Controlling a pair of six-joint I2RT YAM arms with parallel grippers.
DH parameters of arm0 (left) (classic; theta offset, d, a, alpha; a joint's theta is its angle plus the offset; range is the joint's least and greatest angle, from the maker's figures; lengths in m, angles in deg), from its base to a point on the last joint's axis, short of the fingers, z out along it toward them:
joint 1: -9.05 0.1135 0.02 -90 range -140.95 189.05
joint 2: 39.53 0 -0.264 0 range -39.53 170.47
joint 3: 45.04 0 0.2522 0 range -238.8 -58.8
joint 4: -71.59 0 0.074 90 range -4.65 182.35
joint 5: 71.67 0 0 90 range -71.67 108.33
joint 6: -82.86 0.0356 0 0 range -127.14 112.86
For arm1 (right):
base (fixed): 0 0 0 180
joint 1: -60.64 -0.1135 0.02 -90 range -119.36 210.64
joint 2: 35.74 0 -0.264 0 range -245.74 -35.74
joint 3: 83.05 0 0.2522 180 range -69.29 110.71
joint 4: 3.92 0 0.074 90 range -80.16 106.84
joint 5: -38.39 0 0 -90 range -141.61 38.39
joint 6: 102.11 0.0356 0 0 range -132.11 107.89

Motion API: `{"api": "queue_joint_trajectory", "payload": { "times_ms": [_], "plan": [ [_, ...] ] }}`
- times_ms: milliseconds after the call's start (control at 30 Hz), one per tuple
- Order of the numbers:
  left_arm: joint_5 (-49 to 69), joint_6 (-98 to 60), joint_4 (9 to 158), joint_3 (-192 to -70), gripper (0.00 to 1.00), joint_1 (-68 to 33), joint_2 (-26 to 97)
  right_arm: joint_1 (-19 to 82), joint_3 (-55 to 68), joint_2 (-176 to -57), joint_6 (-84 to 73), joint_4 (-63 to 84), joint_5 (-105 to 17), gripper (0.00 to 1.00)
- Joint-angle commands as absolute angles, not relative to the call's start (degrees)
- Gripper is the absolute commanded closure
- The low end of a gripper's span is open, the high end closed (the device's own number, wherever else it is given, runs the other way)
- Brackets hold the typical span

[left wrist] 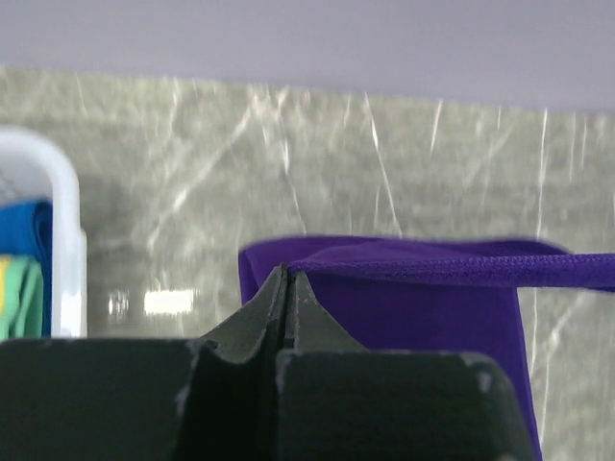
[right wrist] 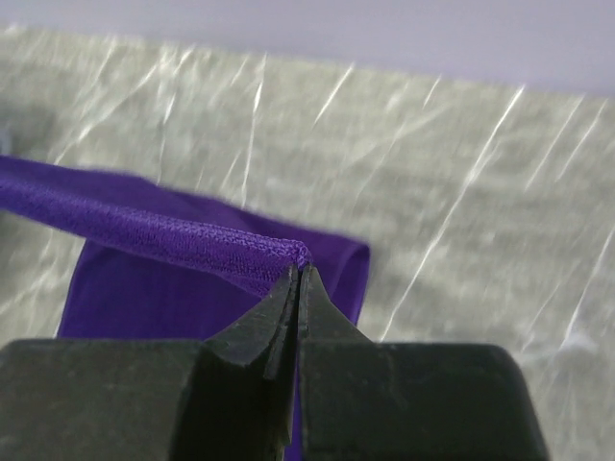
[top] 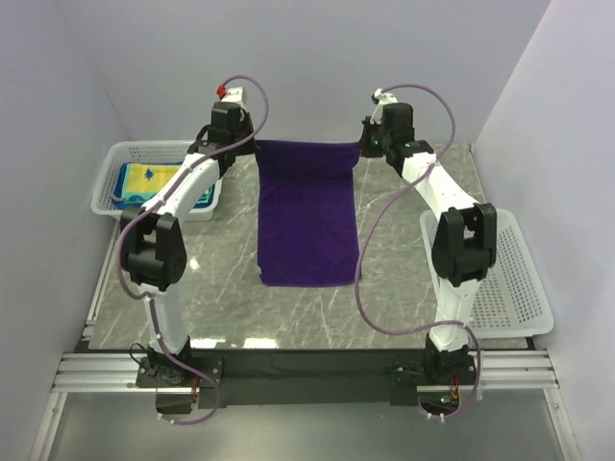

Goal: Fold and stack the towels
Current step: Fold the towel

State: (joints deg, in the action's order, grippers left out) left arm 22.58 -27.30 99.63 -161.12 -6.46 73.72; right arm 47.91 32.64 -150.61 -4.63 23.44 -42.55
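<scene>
A plain purple towel [top: 307,226] lies lengthwise on the marble table, its far end lifted and stretched between both grippers. My left gripper [top: 252,146] is shut on the towel's far left corner. My right gripper [top: 363,144] is shut on the far right corner. In the left wrist view the closed fingertips [left wrist: 286,274] pinch the towel hem [left wrist: 432,269], which runs off to the right. In the right wrist view the closed gripper [right wrist: 301,271] pinches the hem's end [right wrist: 192,240]. More towels [top: 149,182], yellow and blue, lie in the left basket.
A white mesh basket [top: 115,158] stands at the far left holding the other towels; its rim [left wrist: 67,240] shows in the left wrist view. A second white mesh basket [top: 514,288] sits at the right edge. Grey walls close in the back and sides.
</scene>
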Motion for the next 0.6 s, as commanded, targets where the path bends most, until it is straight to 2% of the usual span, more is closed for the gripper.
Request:
{"api": "queue_joint_trajectory", "payload": {
  "times_ms": [0, 200, 567],
  "plan": [
    [21.6, -25.9, 97.9, -156.1, 0.99, -5.4, 65.3, 48.5, 28.3, -142.4, -6.1, 22.9, -42.6, 1.00],
    [19.4, -29.1, 105.3, -148.0, 0.99, -5.4, 59.5, 47.5, 16.6, -134.9, -3.8, 24.6, -41.6, 1.00],
    [16.4, -37.4, 108.6, -128.7, 0.99, -5.5, 48.9, 44.4, -4.2, -120.7, 0.2, 25.7, -42.6, 1.00]
  ]
}}
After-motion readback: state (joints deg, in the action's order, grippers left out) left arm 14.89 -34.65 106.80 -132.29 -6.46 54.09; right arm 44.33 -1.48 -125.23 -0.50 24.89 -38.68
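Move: I hold a top corner of the purple towel in each hand. Its near edge on the table is where they go: the near-left corner lies about 28 cm back from my left hand, 1 cm right and 20 cm below; the near-right corner about 28 cm back and 19 cm below my right hand, in line sideways. The white basket of folded towels stands some 27 cm left of my left hand, 1 cm back; the empty basket about 29 cm right of my right hand, 25 cm back. Keeping both corners pinched and the edge stretched between my shut hands, I draw them back side by side over the towel towards its near edge, roughly 15 cm. I go almost level at first, then sink 5 to 7 cm, my left hand lower than my right, while the fingertips tip down some 10 to 20 degrees. ##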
